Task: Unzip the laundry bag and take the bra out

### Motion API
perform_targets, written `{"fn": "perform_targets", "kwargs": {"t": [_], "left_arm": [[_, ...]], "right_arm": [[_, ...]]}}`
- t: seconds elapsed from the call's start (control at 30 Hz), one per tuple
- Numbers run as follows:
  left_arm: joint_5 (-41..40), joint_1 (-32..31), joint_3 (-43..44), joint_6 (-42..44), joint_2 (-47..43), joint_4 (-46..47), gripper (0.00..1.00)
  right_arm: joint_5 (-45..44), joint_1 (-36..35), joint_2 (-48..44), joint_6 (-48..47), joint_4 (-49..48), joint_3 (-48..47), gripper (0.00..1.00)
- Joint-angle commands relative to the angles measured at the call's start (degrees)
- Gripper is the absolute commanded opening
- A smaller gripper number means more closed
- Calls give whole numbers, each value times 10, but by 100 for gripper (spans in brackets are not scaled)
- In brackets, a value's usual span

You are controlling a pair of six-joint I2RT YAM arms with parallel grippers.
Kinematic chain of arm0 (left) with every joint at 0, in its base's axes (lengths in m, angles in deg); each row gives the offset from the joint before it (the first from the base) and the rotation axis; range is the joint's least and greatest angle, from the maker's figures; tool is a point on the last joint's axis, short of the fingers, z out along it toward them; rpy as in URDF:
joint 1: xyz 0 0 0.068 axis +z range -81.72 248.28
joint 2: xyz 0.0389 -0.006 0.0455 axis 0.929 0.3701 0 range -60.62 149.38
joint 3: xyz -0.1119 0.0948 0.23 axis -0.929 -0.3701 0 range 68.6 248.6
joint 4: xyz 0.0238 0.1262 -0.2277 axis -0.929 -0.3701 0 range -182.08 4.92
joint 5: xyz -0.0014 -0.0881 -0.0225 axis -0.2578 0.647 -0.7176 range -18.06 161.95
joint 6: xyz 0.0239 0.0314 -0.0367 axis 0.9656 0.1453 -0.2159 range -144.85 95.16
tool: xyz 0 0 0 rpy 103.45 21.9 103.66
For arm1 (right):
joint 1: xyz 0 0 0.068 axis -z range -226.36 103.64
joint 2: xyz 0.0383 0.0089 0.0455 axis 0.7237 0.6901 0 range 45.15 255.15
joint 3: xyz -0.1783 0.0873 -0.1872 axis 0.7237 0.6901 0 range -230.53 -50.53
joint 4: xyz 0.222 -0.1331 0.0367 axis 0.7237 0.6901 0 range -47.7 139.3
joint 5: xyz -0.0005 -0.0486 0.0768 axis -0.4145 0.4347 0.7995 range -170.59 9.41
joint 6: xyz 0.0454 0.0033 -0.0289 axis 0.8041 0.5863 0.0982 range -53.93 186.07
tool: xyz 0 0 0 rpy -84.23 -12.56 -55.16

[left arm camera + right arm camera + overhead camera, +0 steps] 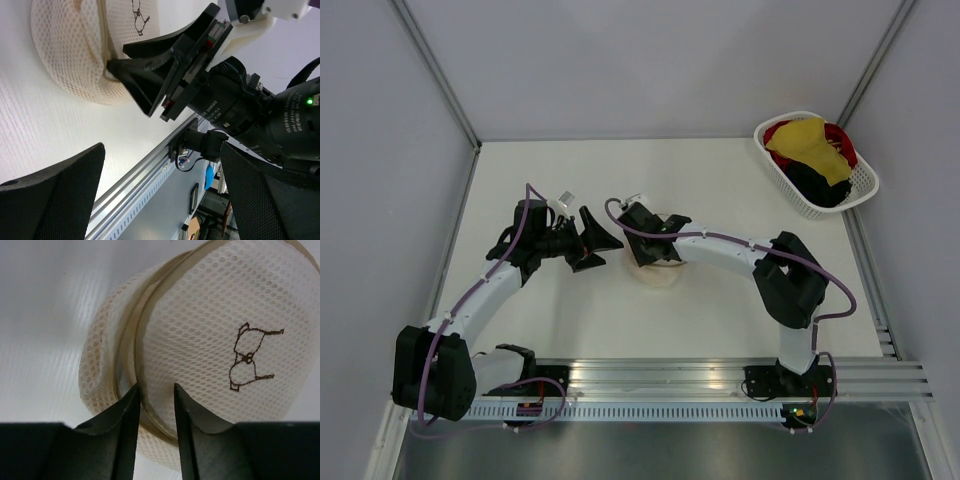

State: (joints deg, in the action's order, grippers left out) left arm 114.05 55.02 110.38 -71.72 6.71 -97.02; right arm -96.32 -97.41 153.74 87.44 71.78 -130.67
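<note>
The laundry bag (658, 276) is a cream mesh dome lying in the middle of the table, its disc panel printed with a bra outline (248, 356). The zip runs round the rim (131, 335) and is open. My right gripper (156, 390) is down on the bag (210, 315), jaws narrowed but still apart, one fingertip at the zip seam and the other on the panel. My left gripper (605, 240) hangs wide open just left of the bag, holding nothing. In the left wrist view the right gripper (117, 57) touches the bag (70, 55). The bra is hidden.
A white lattice basket (865, 186) of yellow, red and black clothes stands at the back right corner. An aluminium rail (720, 375) runs along the near edge. Grey walls close in the table on three sides.
</note>
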Motion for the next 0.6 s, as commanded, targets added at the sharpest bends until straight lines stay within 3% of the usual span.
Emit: {"fn": "perform_targets", "kwargs": {"t": [0.0, 0.13, 0.2, 0.57], "left_arm": [[4, 2, -4, -14, -16, 1, 99], [5, 2, -6, -15, -17, 1, 99], [5, 2, -5, -16, -17, 2, 99], [18, 2, 2, -19, -5, 16, 99]], "right_arm": [[-88, 2, 9, 12, 35, -34, 37], [-105, 0, -24, 12, 42, -30, 8], [-102, -1, -58, 10, 38, -24, 3], [-33, 0, -188, -4, 66, -38, 1]]}}
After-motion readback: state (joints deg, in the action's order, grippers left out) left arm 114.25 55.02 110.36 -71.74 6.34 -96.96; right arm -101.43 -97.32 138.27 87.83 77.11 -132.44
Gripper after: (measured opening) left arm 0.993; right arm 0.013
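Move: The near-left rim of the laundry bag's lid lies almost between the right hand's half-open fingers, about 1 cm to its left, 1 cm lower and level fore and aft. The lid's middle is roughly 4 cm ahead, 5 cm to the right and 2 cm below that hand. The idle left gripper hangs open about 7 cm to its left, 4 cm back and 9 cm higher. From the left hand the rim is some 5 cm ahead, 7 cm right and 11 cm down. Sliding about 2.5 cm to its right at lid height, the right hand shuts its half-open fingers and pinches the lid's zippered rim between the tips. It then lifts steeply, some 11 cm, keeping that grip, with the fingers tilting roughly 10 degrees from pointing down towards pointing forward. ##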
